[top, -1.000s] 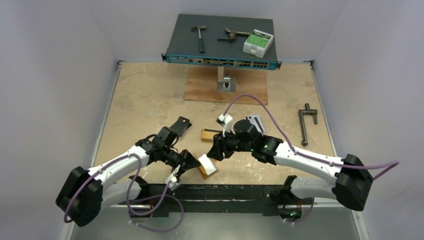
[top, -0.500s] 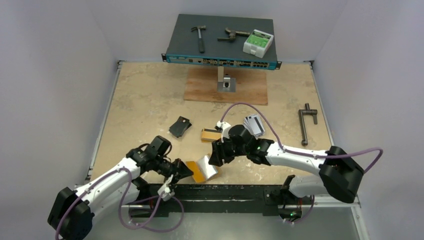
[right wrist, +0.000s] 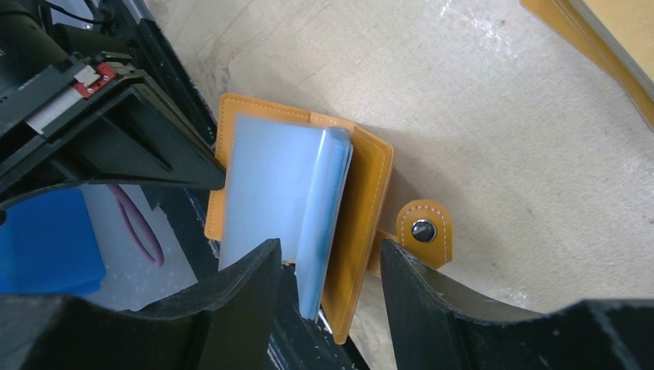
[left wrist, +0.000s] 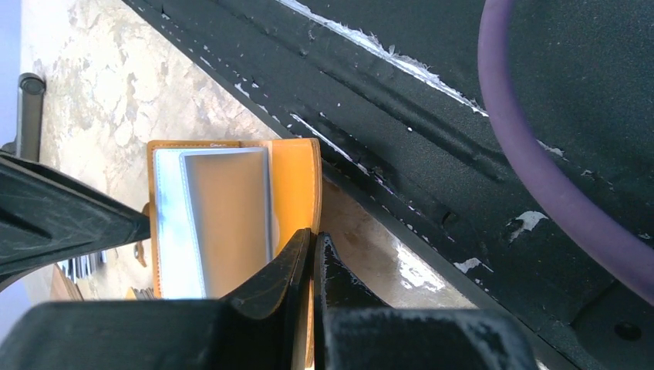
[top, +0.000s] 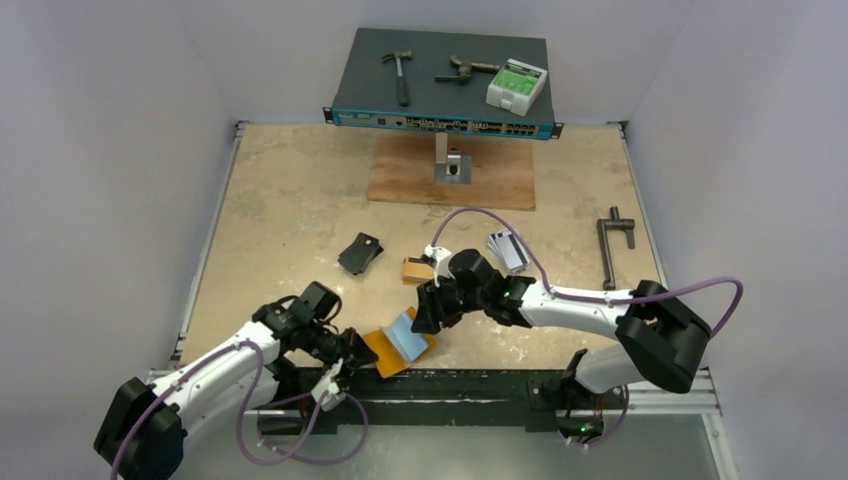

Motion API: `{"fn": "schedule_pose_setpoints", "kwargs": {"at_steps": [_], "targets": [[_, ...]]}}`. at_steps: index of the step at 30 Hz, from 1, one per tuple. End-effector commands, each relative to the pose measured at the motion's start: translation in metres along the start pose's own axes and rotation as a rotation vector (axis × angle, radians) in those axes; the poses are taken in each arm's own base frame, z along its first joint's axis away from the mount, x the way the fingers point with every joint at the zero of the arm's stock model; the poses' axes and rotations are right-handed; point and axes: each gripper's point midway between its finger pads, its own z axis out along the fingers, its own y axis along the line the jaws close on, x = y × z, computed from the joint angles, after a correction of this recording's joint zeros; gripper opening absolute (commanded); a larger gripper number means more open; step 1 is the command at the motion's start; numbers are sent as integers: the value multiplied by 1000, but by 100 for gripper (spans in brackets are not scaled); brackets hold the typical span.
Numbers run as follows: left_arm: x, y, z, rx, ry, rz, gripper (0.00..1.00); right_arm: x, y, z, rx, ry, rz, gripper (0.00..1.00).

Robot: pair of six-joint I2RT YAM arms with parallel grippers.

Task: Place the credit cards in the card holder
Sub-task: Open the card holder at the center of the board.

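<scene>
The orange card holder (top: 383, 352) lies open at the table's near edge, its bluish clear sleeves (top: 405, 330) fanned upward. My left gripper (top: 357, 347) is shut on the edge of its left cover (left wrist: 297, 181), with the fingertips pinched together over the leather. My right gripper (top: 428, 312) is open, and its jaws straddle the sleeves (right wrist: 308, 193) and the right cover (right wrist: 362, 208) without pressing on either. The snap tab (right wrist: 423, 229) sticks out to the right. Silver credit cards (top: 508, 250) lie further right, and a yellow-orange stack (top: 415, 270) lies just behind the right gripper.
A black folded case (top: 360, 253) lies to the left of the stack. A black metal tool (top: 612, 250) is at the right edge and a wooden board (top: 450, 170) with a metal post sits further back. The black base rail (top: 450, 385) runs right under the holder.
The left gripper has drawn the holder's cover left and towards the near edge, spreading the holder open. The right gripper has come down and now sits over the sleeves.
</scene>
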Motion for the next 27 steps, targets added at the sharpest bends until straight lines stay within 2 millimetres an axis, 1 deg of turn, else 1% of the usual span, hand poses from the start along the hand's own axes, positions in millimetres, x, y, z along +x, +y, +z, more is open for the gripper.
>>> {"fn": "schedule_pose_setpoints", "kwargs": {"at_steps": [1, 5, 8, 13, 17, 18, 20, 21, 23, 25, 27], "targets": [[-9, 24, 0, 6, -15, 583, 0, -25, 11, -1, -9, -45, -48, 48], [-8, 17, 2, 22, -16, 572, 0, -15, -4, 8, 79, 9, -82, 38], [-6, 17, 3, 18, -12, 574, 0, -5, -11, 15, 159, 50, -129, 38], [-5, 20, 1, 13, 0, 567, 0, -3, -15, 18, 214, 59, -160, 38], [-4, 17, 0, 29, 12, 555, 0, 1, -19, 18, 227, 60, -153, 29], [-3, 16, 0, 35, 15, 552, 5, 3, -20, 18, 236, 61, -156, 25], [-3, 14, -2, 40, 26, 537, 29, 5, -22, 17, 253, 57, -159, 19], [-3, 13, -3, 43, 29, 528, 33, 4, -21, 16, 255, 51, -160, 16], [-3, 12, -5, 46, 42, 510, 34, 3, -20, 14, 254, 35, -157, 11], [-5, 11, -9, 53, 53, 482, 40, 4, -20, 13, 249, 30, -154, 8], [-7, 12, -13, 59, 63, 457, 40, 6, -20, 14, 253, 37, -154, 4]]}}
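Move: The right hand, open, is just over the card holder's right side; the holder's middle lies about 5 cm to its left, 4 cm back and 4 cm lower. The gold card stack is roughly 11 cm straight ahead and 6 cm below, the black cards some 14 cm ahead and 12 cm to the left. The left hand already pinches the holder's left cover edge, with the holder's middle about 6 cm to its right, 3 cm ahead and 1 cm lower. The right fingers pinch the edge of the holder's right cover: the hand edges forward and left, then sinks about 3 cm beside the clear sleeves, its fingers tipping some 15 degrees further down, and comes back right by about the small leftward shift as they close. The left hand keeps its pinch on the left cover almost still, then opens its fingers and eases barely a centimetre left. ##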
